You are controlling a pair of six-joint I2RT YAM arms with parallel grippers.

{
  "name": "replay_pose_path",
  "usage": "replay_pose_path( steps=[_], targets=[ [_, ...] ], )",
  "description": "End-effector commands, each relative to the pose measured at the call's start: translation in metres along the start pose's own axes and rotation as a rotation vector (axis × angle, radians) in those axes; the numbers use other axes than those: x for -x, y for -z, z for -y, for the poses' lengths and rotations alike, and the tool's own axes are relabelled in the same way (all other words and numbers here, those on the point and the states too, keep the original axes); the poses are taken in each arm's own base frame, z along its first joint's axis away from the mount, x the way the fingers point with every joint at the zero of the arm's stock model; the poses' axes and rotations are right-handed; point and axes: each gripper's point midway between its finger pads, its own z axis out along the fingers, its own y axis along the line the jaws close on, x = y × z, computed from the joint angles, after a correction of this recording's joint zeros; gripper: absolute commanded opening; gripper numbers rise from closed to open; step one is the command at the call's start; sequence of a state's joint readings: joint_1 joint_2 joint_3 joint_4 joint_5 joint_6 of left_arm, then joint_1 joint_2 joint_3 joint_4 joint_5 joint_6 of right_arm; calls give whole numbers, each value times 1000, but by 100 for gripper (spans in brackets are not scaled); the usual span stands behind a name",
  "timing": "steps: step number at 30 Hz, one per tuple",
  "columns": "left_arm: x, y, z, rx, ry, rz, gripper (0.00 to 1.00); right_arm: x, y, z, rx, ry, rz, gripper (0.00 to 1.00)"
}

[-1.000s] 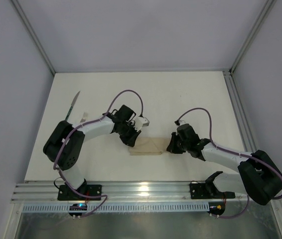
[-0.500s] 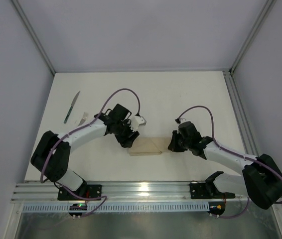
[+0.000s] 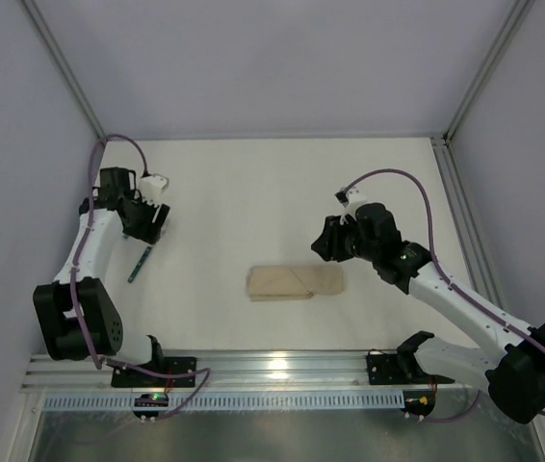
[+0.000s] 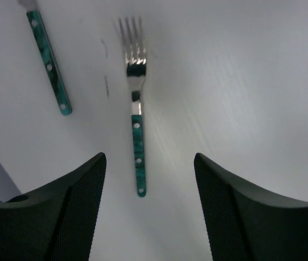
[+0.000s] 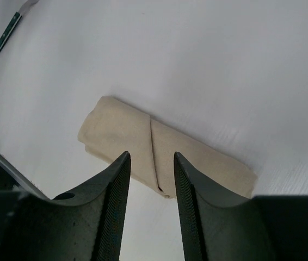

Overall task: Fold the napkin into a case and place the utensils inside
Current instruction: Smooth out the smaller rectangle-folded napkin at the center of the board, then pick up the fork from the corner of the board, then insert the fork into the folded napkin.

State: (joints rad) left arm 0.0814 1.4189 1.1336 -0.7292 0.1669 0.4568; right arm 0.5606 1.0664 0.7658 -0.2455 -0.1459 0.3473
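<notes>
The napkin (image 3: 295, 283) lies folded into a long beige packet, the case (image 5: 197, 157), in the middle of the table, with nothing touching it. My right gripper (image 5: 151, 155) hovers above and just right of it (image 3: 335, 241), jaws apart and empty. The fork (image 4: 136, 125) lies straight ahead of my left gripper (image 4: 149, 157), its teal handle pointing toward the open, empty jaws. The knife's teal handle (image 4: 49, 68) lies to its left, with the blade out of frame. In the top view my left gripper (image 3: 144, 217) is at the far left, and one teal utensil handle (image 3: 139, 265) shows below it.
The white table (image 3: 282, 192) is walled on the left, right and back. A metal rail (image 3: 282, 364) carrying both arm bases runs along the near edge. The same teal utensil handle (image 5: 4, 37) shows at the far left of the right wrist view.
My left arm swung away from the napkin's left end to the far left over the utensils and opened. My right gripper let go of the napkin's right end, drew back and opened.
</notes>
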Motion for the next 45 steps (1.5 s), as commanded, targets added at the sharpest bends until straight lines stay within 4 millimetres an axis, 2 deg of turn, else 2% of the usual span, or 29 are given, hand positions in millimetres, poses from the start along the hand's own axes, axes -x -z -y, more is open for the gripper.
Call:
replay_pose_path(
  steps=[1, 3, 7, 8, 9, 11, 14, 16, 19, 20, 23, 25, 26, 29, 30, 31, 34, 35, 37, 38, 39, 40, 41, 42, 43, 44, 45],
  targets=[
    [-54, -12, -17, -13, -59, -176, 68, -11, -2, -2, 37, 34, -32, 42],
    [-66, -27, -22, -11, -76, -212, 68, -18, -6, 0, 41, 35, -52, 43],
    [-75, -52, -26, -19, -74, -252, 68, -30, -10, 3, 41, 35, -82, 43],
    [-73, -56, -33, 10, -70, -258, 68, -31, -11, 4, 40, 35, -85, 43],
    [-82, -65, -39, 31, -59, -302, 67, -34, -11, 5, 39, 33, -89, 43],
    [-84, -76, -51, 81, -55, -324, 64, -36, -11, 6, 37, 30, -94, 43],
    [-91, -92, -53, 74, -54, -349, 61, -36, -9, 5, 43, 31, -88, 43],
    [-89, -99, -51, 52, -48, -336, 54, -37, -8, 5, 44, 33, -89, 43],
    [-88, -106, -35, -48, -38, -322, 34, -37, -6, 5, 39, 31, -88, 43],
    [-86, -107, -25, -100, -36, -307, 20, -36, -4, 5, 39, 29, -83, 43],
    [-84, -99, -5, -198, -21, -287, 0, -34, -1, 7, 21, 26, -72, 43],
    [-75, -90, 12, -271, 2, -238, 0, -30, 2, 9, 8, 22, -53, 43],
    [-64, -79, 12, -259, -1, -195, 0, -31, 3, 14, -19, 19, -51, 43],
    [-31, -58, 28, -263, -11, -102, 0, -36, 2, 33, -96, -20, -78, 43],
    [-13, -42, 31, -242, -35, -44, 0, -39, 1, 38, -112, -37, -85, 43],
    [7, -34, 48, -253, -76, -6, 0, -42, 1, 43, -125, -61, -91, 43],
    [50, -4, 90, -271, -196, 96, 0, -44, 5, 59, -157, -114, -67, 43],
    [73, 9, 125, -323, -266, 142, 0, -47, 7, 68, -178, -145, -61, 43],
    [94, 20, 164, -392, -325, 186, 0, -49, 10, 76, -188, -177, -50, 43],
    [102, 28, 203, -466, -378, 202, 0, -48, 13, 80, -195, -193, -34, 43],
    [116, 30, 224, -507, -406, 227, 0, -49, 16, 90, -218, -221, -17, 43],
    [122, 30, 245, -546, -439, 237, 0, -48, 18, 94, -227, -230, -5, 43],
    [131, 39, 280, -601, -510, 276, 0, -51, 22, 106, -256, -266, 6, 43],
    [134, 40, 299, -627, -548, 283, 0, -52, 24, 111, -267, -285, 15, 43],
    [131, 27, 318, -653, -581, 258, 0, -52, 26, 114, -267, -300, 24, 43],
    [128, 31, 348, -694, -647, 267, 0, -54, 29, 120, -278, -317, 35, 43],
    [136, 23, 367, -713, -692, 287, 0, -53, 33, 131, -307, -352, 55, 43]
  ],
)
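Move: The fork lies just under the open left hand, its middle about 3 cm farther out, 4 cm to the left and some 12 cm down, with the knife some 19 cm ahead of that hand and 9 cm to its left. The folded napkin's middle is about 7 cm back and 37 cm to the right of the left hand. From the right hand the napkin is roughly level, 4 cm to the left and 16 cm below; the fork is about 10 cm ahead and 45 cm left. The left hand sinks about 11 cm and drifts some 6 cm left, tipping its fingers more steeply down, closes on the upper part of the fork's handle, then lifts it some 18 cm and sweeps it right to above the napkin, turning about 50 degrees clockwise. The empty right hand, fingers staying partly open, eases down and then goes about 11 cm right, off to the napkin's right end, ending some 8 cm lower and turned about 20 degrees clockwise. ##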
